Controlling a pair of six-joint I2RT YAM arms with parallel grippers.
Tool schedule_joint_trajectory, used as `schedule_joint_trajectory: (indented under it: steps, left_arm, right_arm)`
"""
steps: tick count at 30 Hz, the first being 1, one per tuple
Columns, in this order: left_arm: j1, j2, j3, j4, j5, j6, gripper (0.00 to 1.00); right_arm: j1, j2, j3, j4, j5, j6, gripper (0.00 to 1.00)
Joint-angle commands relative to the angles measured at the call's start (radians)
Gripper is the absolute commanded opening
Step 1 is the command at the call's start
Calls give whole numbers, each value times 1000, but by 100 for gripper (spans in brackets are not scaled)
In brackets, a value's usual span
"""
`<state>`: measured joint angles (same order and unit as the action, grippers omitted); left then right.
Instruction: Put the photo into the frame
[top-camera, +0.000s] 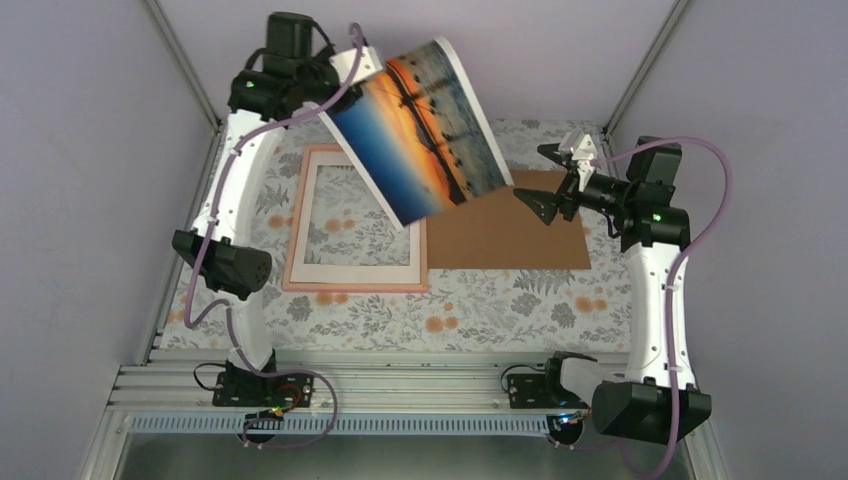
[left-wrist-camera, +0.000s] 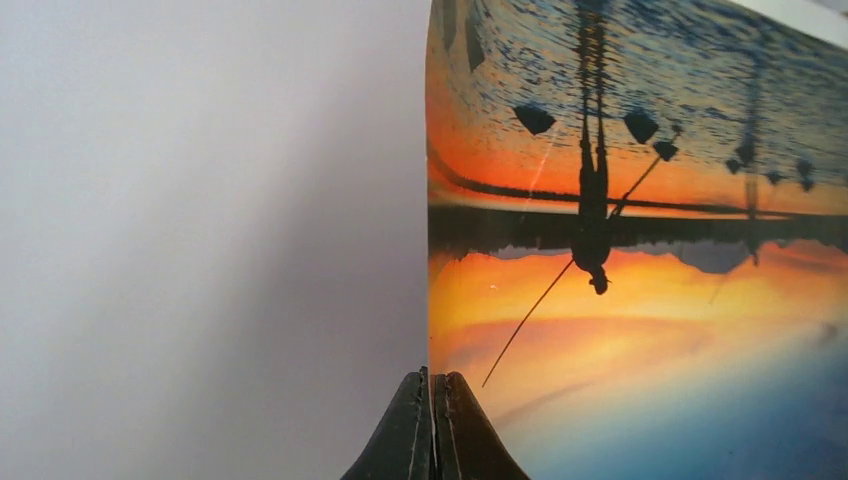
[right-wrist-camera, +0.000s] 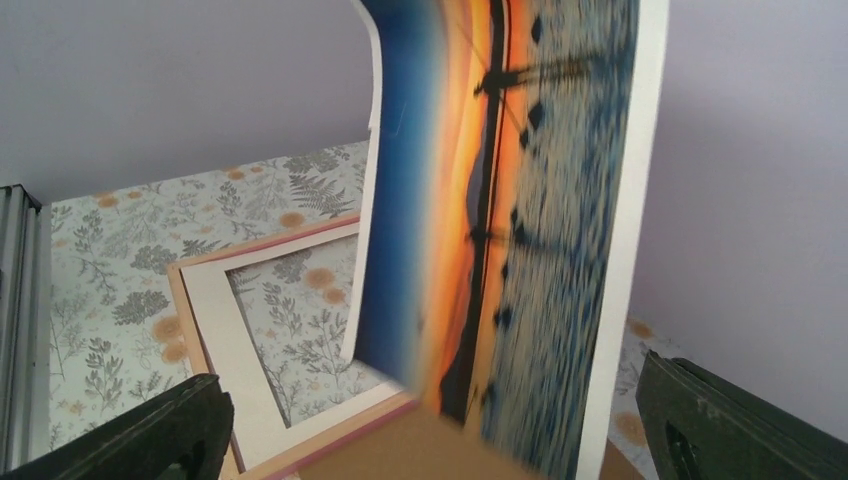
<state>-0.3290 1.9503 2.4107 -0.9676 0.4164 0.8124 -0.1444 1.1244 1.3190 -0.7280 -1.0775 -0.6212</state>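
The photo (top-camera: 425, 130), an orange sunset over blue water, hangs tilted in the air above the table, picture side up. My left gripper (top-camera: 362, 62) is shut on its far left edge; in the left wrist view the black fingertips (left-wrist-camera: 432, 420) pinch the photo (left-wrist-camera: 640, 250) at its edge. The pink frame (top-camera: 355, 285) with its white mat lies flat on the table at the left, partly under the photo. It also shows in the right wrist view (right-wrist-camera: 215, 330) behind the blurred photo (right-wrist-camera: 500, 220). My right gripper (top-camera: 548, 180) is open and empty, just right of the photo, over the backing board.
A brown backing board (top-camera: 505, 235) lies flat right of the frame, touching it. A floral cloth (top-camera: 480, 310) covers the table. Grey walls (top-camera: 80, 150) close in on three sides. A metal rail (top-camera: 400, 385) runs along the near edge.
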Motion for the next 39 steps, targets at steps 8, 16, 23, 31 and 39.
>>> schedule_joint_trajectory:
  steps: [8,16,23,31,39]
  left_arm:
    - [216,54,90,325,-154,232,2]
    - [219,-3,-120,266,-44,344,2]
    - [203,-238,-816,446,-65,524,2]
    - [180,-371,-1201,503,-65,587,2]
    - [154,-436,-1421,567,-35,521,2]
  right_arm:
    - [6,-25,-58,82,-15,74,100]
    - [6,-12,-63,82,-20,77,100]
    - [6,-16,-72,64,-18,64,100]
    - [8,2,-79,77,-33,87,100]
    - [6,3,-110,91,-30,99,100]
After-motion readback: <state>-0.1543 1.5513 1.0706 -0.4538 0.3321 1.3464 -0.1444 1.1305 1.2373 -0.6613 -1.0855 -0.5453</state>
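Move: The left hand, already pinching the photo by its edge, hangs high over the frame: the middle of the frame lies about 39 cm below it, some 2 cm farther out and straight in line sideways. The brown board lies beside the frame at the same table height, about 38 cm to this hand's right and 1 cm ahead. From the right hand, open and empty, the frame's middle lies roughly 19 cm ahead, 41 cm to the left and 37 cm below. Still pinching the photo's edge, the left hand first finishes its swing outwards, going left about 13 cm and forward 8 cm with a slight rise, so that the photo sweeps over. Then it drops fast, some 34 cm, while drawing back about 16 cm, down close above the left part of the frame, the wrist rolling so that its left side comes up by some 25 degrees, and the fingers stay shut. ##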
